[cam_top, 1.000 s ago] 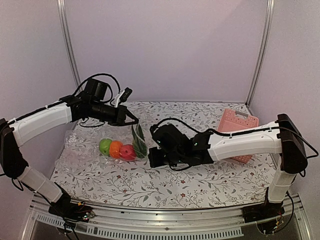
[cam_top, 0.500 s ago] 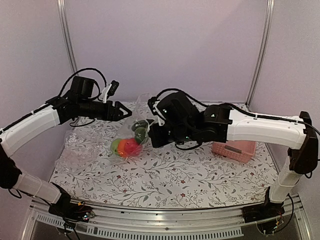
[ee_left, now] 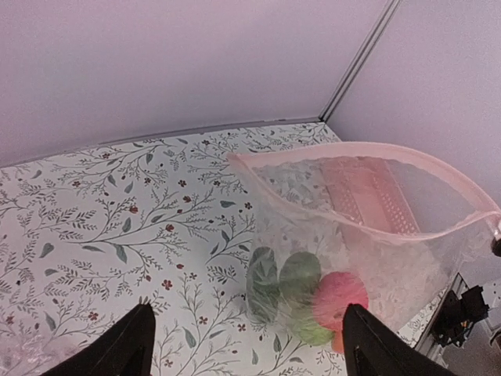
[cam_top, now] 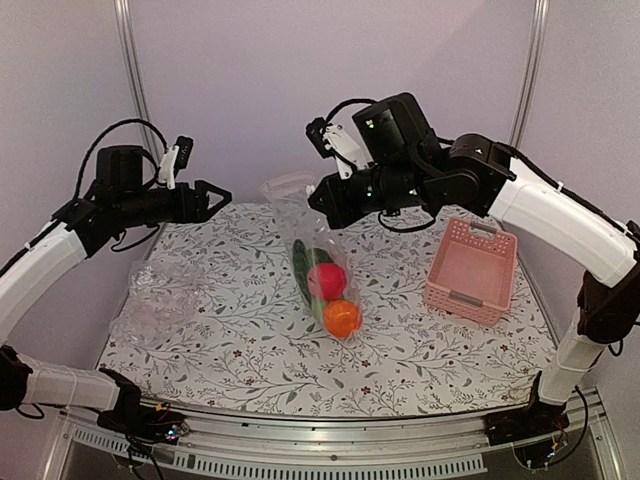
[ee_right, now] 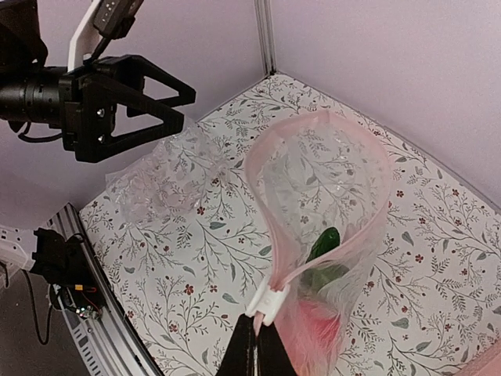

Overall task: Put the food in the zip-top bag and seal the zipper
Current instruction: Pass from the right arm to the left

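The zip-top bag (cam_top: pixel 298 228) hangs from my right gripper (cam_top: pixel 318 203), raised over the back of the table. Its bottom hangs above the table with a dark green cucumber (cam_top: pixel 300 268), a red apple (cam_top: pixel 326 280) and an orange (cam_top: pixel 342 317) inside. In the right wrist view my right gripper (ee_right: pixel 254 338) is shut on the bag's corner, just below the white slider (ee_right: pixel 270 301) of the pink zipper (ee_right: pixel 266 196). The bag's mouth gapes open. My left gripper (cam_top: pixel 218 203) stands open and empty to the bag's left. The left wrist view shows the bag (ee_left: pixel 407 258) with green pieces (ee_left: pixel 283 286) beside the red apple (ee_left: pixel 338 294).
A pink slatted basket (cam_top: pixel 470 270) sits at the right. Crumpled clear film (cam_top: pixel 160 300) lies at the left edge of the flowered table (cam_top: pixel 250 360). Purple walls with metal posts close in the back and sides.
My left gripper opened, let go of the bag and drew back to the left. My right gripper lifted the bag up and back, and the food slid down to its bottom.
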Controlling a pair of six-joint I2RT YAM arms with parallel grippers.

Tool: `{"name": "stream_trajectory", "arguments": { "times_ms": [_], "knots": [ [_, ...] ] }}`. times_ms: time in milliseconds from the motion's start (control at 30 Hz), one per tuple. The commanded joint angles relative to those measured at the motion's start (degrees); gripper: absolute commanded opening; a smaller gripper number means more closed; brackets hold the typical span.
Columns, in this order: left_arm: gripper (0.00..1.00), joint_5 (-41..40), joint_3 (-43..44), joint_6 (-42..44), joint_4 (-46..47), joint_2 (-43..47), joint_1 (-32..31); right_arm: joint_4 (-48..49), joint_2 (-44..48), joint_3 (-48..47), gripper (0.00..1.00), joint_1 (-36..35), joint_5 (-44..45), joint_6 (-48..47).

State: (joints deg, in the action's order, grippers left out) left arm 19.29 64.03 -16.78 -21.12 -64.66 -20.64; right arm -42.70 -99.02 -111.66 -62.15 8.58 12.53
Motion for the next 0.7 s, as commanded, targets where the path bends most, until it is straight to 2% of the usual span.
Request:
{"name": "stream_trajectory", "arguments": {
  "times_ms": [0,167,267,367,500,667],
  "knots": [
    [0.84,3.45,-1.11,1.64,2.05,0.46,0.62,-3.53,-1.51,-2.46,0.0,0.59,-1.53,-8.2],
    [0.85,7.06,-3.18,3.52,5.45,3.92,0.67,-3.49,0.72,-3.95,0.0,2.99,-6.22,-11.87],
    [0.86,10.68,-4.39,5.16,7.54,5.63,0.66,-3.12,2.05,-1.82,0.0,4.93,-17.97,-15.38],
    [0.86,15.52,-4.84,6.44,8.61,6.23,0.6,-1.02,3.89,3.76,0.0,5.08,-25.38,-17.56],
    [0.84,18.93,-6.74,8.37,11.49,8.82,-1.15,-0.7,5.05,8.51,0.0,5.07,-29.66,-15.8],
    [0.84,16.79,-9.02,14.18,12.76,13.88,-6.66,-0.94,7.73,12.6,0.0,5.05,-30.47,-14.98]
  ]
}}
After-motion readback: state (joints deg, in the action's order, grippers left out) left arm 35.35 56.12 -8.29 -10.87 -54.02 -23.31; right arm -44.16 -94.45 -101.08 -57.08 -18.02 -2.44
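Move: The zipper slider pinched in my right hand lies about 19 cm to the right of my empty left hand, some 5 cm back and a little higher. So my left gripper is about 19 cm left of my right hand, 5 cm ahead and slightly lower. The bag's free mouth corner is roughly 10 cm left and 10 cm ahead of my right hand, slightly lower. Below that hand hang the tomato, about 17 cm down and 1 cm right, and the orange, about 22 cm down and 3 cm right. I keep my right fingers shut on the slider end of the bag, first almost in place, then drawing it back and down about 5 cm each while that hand turns some 25 degrees counter-clockwise. My left hand, still wide open and touching nothing, pulls back about 7 cm, rising and edging right, turning clockwise and tipping its fingers up nearly level, to face the slider. ##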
